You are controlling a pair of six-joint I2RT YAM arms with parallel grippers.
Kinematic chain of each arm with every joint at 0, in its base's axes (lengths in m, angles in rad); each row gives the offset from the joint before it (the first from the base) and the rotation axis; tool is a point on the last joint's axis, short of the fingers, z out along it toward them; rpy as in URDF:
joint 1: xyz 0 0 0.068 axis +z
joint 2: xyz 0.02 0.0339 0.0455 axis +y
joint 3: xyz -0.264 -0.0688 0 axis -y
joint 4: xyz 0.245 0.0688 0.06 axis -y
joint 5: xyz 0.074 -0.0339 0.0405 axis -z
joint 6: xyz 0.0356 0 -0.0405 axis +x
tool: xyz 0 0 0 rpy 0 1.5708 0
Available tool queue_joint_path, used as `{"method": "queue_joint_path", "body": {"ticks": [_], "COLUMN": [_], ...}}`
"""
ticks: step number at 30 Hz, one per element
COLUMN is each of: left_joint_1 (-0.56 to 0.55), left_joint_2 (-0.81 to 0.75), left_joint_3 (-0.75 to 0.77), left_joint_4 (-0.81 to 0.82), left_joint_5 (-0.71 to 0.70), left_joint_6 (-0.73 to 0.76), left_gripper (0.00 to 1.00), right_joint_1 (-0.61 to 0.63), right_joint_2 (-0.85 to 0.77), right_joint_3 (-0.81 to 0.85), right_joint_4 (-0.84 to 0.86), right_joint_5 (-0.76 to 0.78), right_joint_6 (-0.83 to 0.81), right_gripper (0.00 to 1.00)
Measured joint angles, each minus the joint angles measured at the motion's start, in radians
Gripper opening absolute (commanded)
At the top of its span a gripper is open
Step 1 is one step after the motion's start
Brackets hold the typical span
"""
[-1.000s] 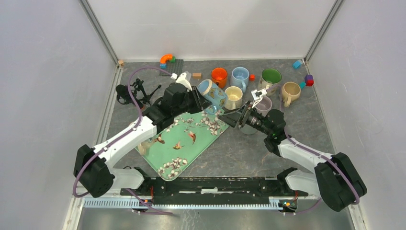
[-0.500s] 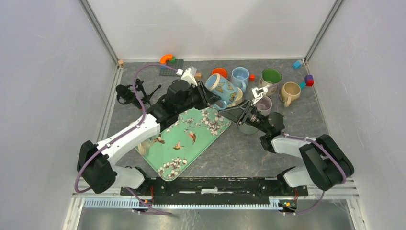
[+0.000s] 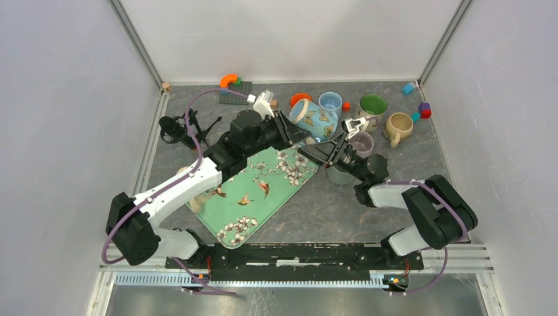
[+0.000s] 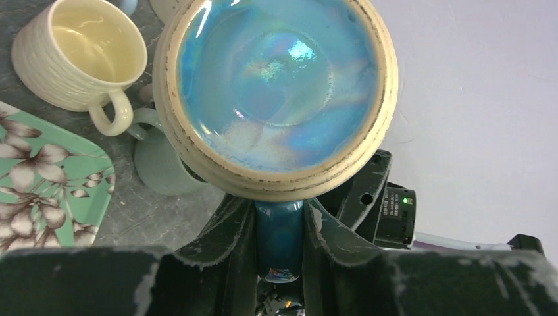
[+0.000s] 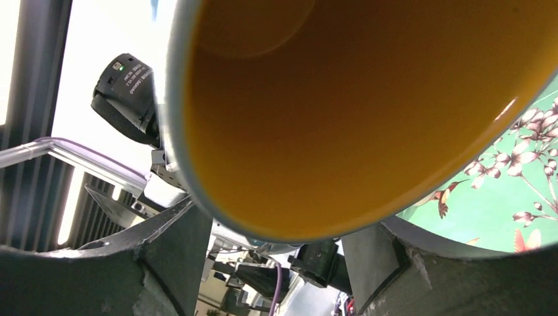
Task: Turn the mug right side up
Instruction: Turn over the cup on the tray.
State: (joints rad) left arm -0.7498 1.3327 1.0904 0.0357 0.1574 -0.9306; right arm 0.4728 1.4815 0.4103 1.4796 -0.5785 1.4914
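The mug [image 3: 314, 121], blue with butterflies and an orange inside, hangs in the air on its side above the far corner of the tray. My left gripper [image 3: 289, 131] is shut on its dark blue handle [image 4: 279, 237]. The left wrist view looks at the mug's shiny blue base [image 4: 283, 85]. The mug's mouth faces my right gripper [image 3: 317, 146], and its orange inside [image 5: 368, 112] fills the right wrist view. That gripper [image 5: 270, 237] stands open, one finger [image 5: 177, 250] on each side of the rim's lower edge. I cannot tell whether the fingers touch the rim.
The floral green tray [image 3: 256, 191] lies below the left arm. Several upright mugs stand behind and beside it: a ribbed cream one [image 4: 79, 56], a grey-green one [image 3: 339, 174], a lilac one [image 3: 362, 141], a green-lined one [image 3: 372, 105]. A black stand [image 3: 177, 128] is at left.
My left arm has carried the mug up and to the right, tipping its mouth toward the right gripper. The right gripper has risen a little, and its jaws have narrowed.
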Motion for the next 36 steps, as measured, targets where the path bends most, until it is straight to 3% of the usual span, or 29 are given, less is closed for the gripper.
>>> {"method": "queue_joint_path", "body": {"ticks": [15,20,29,32,36], "left_joint_1": [-0.013,-0.011,-0.009,-0.010,-0.014], "left_joint_2": [-0.006,-0.008,-0.027,-0.032,-0.042], "left_joint_3": [-0.065,-0.080,-0.116,-0.121,-0.124], "left_joint_4": [0.098,0.105,0.150,0.159,0.177], "left_joint_5": [0.000,-0.006,-0.005,-0.002,0.006], "left_joint_6": [-0.048,-0.050,-0.052,-0.051,-0.050], "left_gripper": [0.02,0.02,0.02,0.03,0.13], "right_joint_1": [0.000,0.000,0.003,0.003,0.003], "right_joint_2": [-0.001,-0.002,-0.026,-0.037,-0.084], "right_joint_3": [0.000,0.000,0.000,0.000,-0.002], "right_joint_4": [0.000,-0.001,0.001,-0.002,-0.031], "right_joint_5": [0.063,0.064,0.057,0.054,0.052], "right_joint_6": [0.053,0.056,0.090,0.072,0.011], "right_gripper": [0.53,0.37,0.00,0.00,0.00]}}
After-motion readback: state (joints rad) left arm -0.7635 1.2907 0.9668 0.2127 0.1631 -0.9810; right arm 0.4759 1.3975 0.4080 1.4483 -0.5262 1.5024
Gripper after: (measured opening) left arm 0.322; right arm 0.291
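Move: The butterfly mug hangs sideways in the left fingers, held by its handle with its mouth towards the right hand; its body is about 7 cm ahead, 1 cm right and 3 cm above the right hand, and about 4 cm ahead and 1 cm right of the left. Below, the cream mug stands some 5 cm ahead, 4 cm right and 19 cm under the right hand, the light-blue mug about 14 cm ahead and 7 cm right. The right hand eases about 1 cm forward at the mug's mouth end and shuts its fingers from three-quarters open to under a third, pinching the handle from that side, then rises to about 2 cm above its start while drawing back about 1 cm. The left keeps its grip on the same handle and nearly stays put, sinking a centimetre and coming up again, easing back about 1 cm and rolling some 5 degrees. ##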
